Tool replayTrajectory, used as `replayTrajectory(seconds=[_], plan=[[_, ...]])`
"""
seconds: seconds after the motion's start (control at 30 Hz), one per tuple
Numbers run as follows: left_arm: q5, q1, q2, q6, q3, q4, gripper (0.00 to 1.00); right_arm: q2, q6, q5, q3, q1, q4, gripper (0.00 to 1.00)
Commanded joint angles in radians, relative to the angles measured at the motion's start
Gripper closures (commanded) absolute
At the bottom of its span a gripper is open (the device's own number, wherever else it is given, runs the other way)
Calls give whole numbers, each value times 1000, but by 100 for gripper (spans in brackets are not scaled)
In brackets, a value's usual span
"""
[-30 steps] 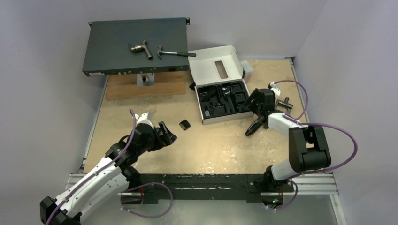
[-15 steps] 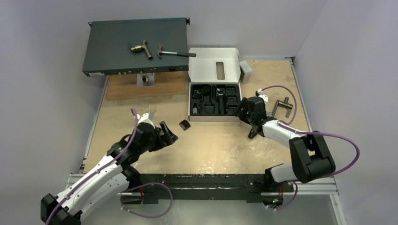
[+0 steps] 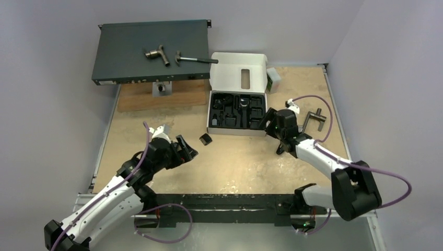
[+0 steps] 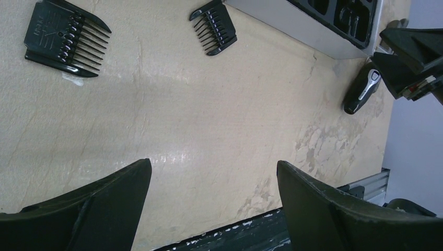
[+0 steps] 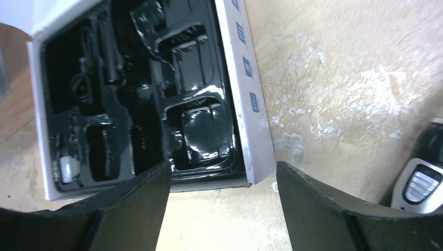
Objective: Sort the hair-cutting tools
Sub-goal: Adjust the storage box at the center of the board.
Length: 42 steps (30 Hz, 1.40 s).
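The open white box (image 3: 261, 132) holds a black moulded tray (image 5: 156, 104) with several black pieces in its slots. My right gripper (image 3: 271, 124) (image 5: 222, 209) stands open just off the box's near right corner, nothing between its fingers. The black-and-silver clipper (image 3: 280, 149) (image 5: 423, 180) (image 4: 362, 91) lies on the table right beside that gripper. A small black comb attachment (image 3: 207, 139) (image 4: 214, 34) lies left of the box. A larger comb (image 4: 62, 39) lies further left. My left gripper (image 3: 186, 149) (image 4: 214, 172) hovers open and empty near the combs.
A dark rack unit (image 3: 120, 52) at the back left carries a pipe fitting (image 3: 156, 54) and a hammer (image 3: 194, 60); a wooden board (image 3: 136, 97) lies under it. A dark T-shaped handle (image 3: 315, 119) lies right of the box. The box lid (image 3: 224, 73) stands open behind.
The box has slid left and squared up, with my right gripper following it leftwards and opening wider. The clipper, the small comb and the left arm have barely moved.
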Motion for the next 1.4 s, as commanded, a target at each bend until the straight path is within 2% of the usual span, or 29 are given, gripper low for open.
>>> replayTrajectory(seconds=[0.0, 0.17, 0.33, 0.53, 0.67, 0.8, 0.87, 1.37], plan=[[3, -5, -35, 8, -8, 6, 10, -124, -52, 69, 13, 4, -70, 26], [-24, -4, -49, 12, -10, -14, 10, -122, -126, 1, 82, 32, -64, 33], [-14, -4, -44, 0, -13, -21, 11, 8, -197, 141, 219, 149, -130, 35], [-35, -6, -72, -12, -20, -42, 11, 126, -235, 265, 318, 211, -163, 33], [-36, -4, -63, -17, -25, -36, 11, 177, -238, 234, 348, 229, -129, 37], [-28, -4, -41, -17, -24, -19, 11, 240, -241, 210, 387, 265, -109, 48], [-25, -4, -36, -16, -24, -13, 11, 251, -235, 177, 373, 271, -84, 51], [-4, -5, -25, -19, -52, 19, 11, 311, -219, 45, 280, 281, 0, 47]])
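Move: The middle of the storage box's tray lies about 12 cm left of the right hand, 3 cm ahead and some 4 cm lower. The hair clipper is roughly 8 cm to this hand's right and 9 cm back, the guard comb about 25 cm left and 8 cm back. From the left hand the tray's middle is some 20 cm right, 14 cm ahead and 8 cm below. Right hand hops 5 cm up, about 11 cm left over the storage box and down again, fingers narrowing. ##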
